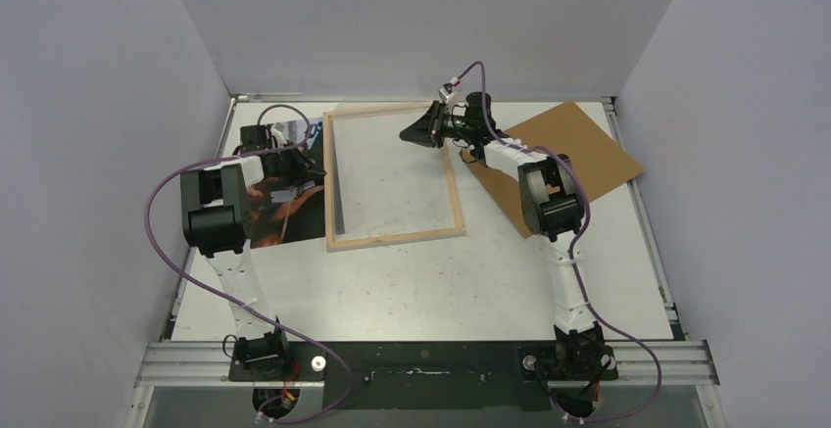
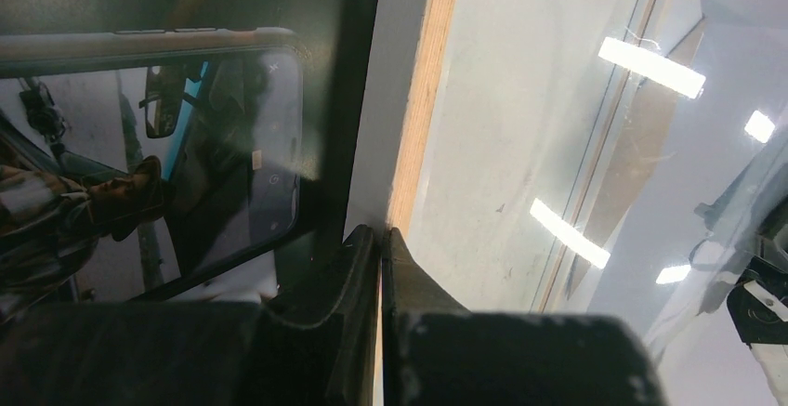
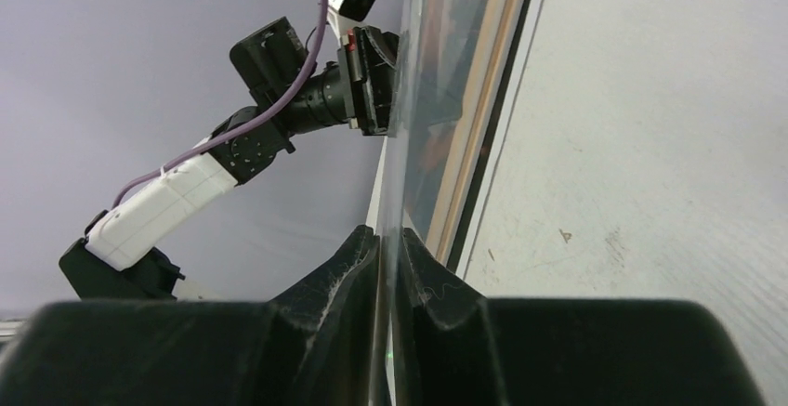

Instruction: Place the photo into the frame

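Observation:
The frame (image 1: 392, 237) lies flat mid-table with its wood side up, and its wood strip (image 2: 423, 99) also shows in the left wrist view. Left of it, partly under my left arm, lies the photo (image 1: 294, 217), its dark car picture (image 2: 186, 146) facing up. A thin clear pane (image 3: 409, 146) stands edge-on over the frame. My right gripper (image 1: 407, 134) (image 3: 388, 236) is shut on the pane's near edge. My left gripper (image 1: 314, 166) (image 2: 382, 234) (image 3: 383, 81) is shut beside the frame's left strip. The pane mirrors ceiling lights.
A brown backing board (image 1: 578, 144) lies at the back right, partly under my right arm. White walls close in the table on three sides. A purple cable loops off each arm.

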### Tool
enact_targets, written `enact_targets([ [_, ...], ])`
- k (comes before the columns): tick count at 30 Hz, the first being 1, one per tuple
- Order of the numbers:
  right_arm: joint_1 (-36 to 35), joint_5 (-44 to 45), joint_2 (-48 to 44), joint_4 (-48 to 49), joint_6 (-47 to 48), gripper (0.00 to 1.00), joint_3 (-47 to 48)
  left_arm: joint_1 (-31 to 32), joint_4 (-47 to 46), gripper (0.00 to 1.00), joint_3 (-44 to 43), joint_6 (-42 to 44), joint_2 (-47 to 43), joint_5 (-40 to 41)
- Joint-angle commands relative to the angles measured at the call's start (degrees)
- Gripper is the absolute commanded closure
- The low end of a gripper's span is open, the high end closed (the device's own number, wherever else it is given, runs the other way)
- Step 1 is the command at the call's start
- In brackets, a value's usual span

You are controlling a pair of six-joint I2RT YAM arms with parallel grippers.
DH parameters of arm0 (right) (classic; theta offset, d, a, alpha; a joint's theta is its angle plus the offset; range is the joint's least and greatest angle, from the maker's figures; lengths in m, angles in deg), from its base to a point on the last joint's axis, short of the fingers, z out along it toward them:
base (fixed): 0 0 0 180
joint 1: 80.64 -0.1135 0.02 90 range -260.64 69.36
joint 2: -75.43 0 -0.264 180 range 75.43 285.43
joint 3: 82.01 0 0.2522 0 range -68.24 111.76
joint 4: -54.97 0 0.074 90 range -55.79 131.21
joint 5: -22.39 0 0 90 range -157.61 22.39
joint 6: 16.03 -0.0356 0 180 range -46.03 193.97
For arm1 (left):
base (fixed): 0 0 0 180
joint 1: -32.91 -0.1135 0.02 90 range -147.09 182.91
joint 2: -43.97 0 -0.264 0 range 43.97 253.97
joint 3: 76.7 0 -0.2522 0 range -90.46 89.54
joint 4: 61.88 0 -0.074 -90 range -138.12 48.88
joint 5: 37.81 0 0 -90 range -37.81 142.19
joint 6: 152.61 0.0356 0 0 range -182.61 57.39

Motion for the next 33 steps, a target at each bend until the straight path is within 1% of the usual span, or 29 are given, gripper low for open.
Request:
enact_targets([
  [1, -0.4, -0.8, 0.4, -2.3, 3.3, 0.86, 2.2, 1.7, 5.2, 0.99, 0.8, 3.6, 4.0, 7.2],
  [7, -0.1, 0.4, 0.6, -8.1, 6.9, 0.8, 3.2, 1.8, 5.2, 0.99, 1.2, 3.5, 3.7, 7.2],
  [12, 0.3, 1.0, 0.4, -9.9, 7.6, 0.73, 3.4, 1.8, 5.2, 0.99, 1.6, 3.6, 3.3, 7.4],
  [19, 1.3, 0.6, 1.9, -11.6, 7.8, 0.67, 6.2, 1.9, 5.2, 0.99, 1.8, 3.6, 3.0, 7.4],
  [22, 1.4, 0.8, 1.8, -11.6, 7.9, 0.65, 5.8, 1.9, 5.5, 0.99, 1.8, 3.8, 2.7, 7.5],
  [26, 1.4, 1.0, 1.2, -11.7, 8.3, 0.58, 5.1, 1.9, 5.5, 0.99, 2.0, 3.8, 2.6, 7.6],
  [30, 1.5, 1.6, 0.6, -13.4, 9.6, 0.53, 5.2, 1.9, 5.5, 0.99, 2.0, 3.7, 2.4, 7.6],
  [33, 1.5, 2.4, 0.0, -16.0, 11.6, 0.5, 5.6, 1.9, 5.5, 0.99, 2.3, 3.7, 2.3, 7.7],
])
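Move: From the right hand, which still has the clear sheet between its barely parted fingers, the frame's middle lies about 5 cm left, nearly level fore and aft, and 15 cm below. The photo's middle is some 29 cm left and 4 cm back, the brown board's about 37 cm right. From the left hand, shut at the frame's left bar, the frame's middle is roughly 16 cm right and 2 cm ahead, the photo's 9 cm left and 3 cm back. Open the right fingers to about half their range to free the clear sheet, sinking some 3 cm towards the frame with a slight tilt as they part. Then ease the hand about 2 cm to the right and 1.5 cm forward, the sheet still passing between the open fingers. Keep the left fingertips shut and still against the frame's left bar. ##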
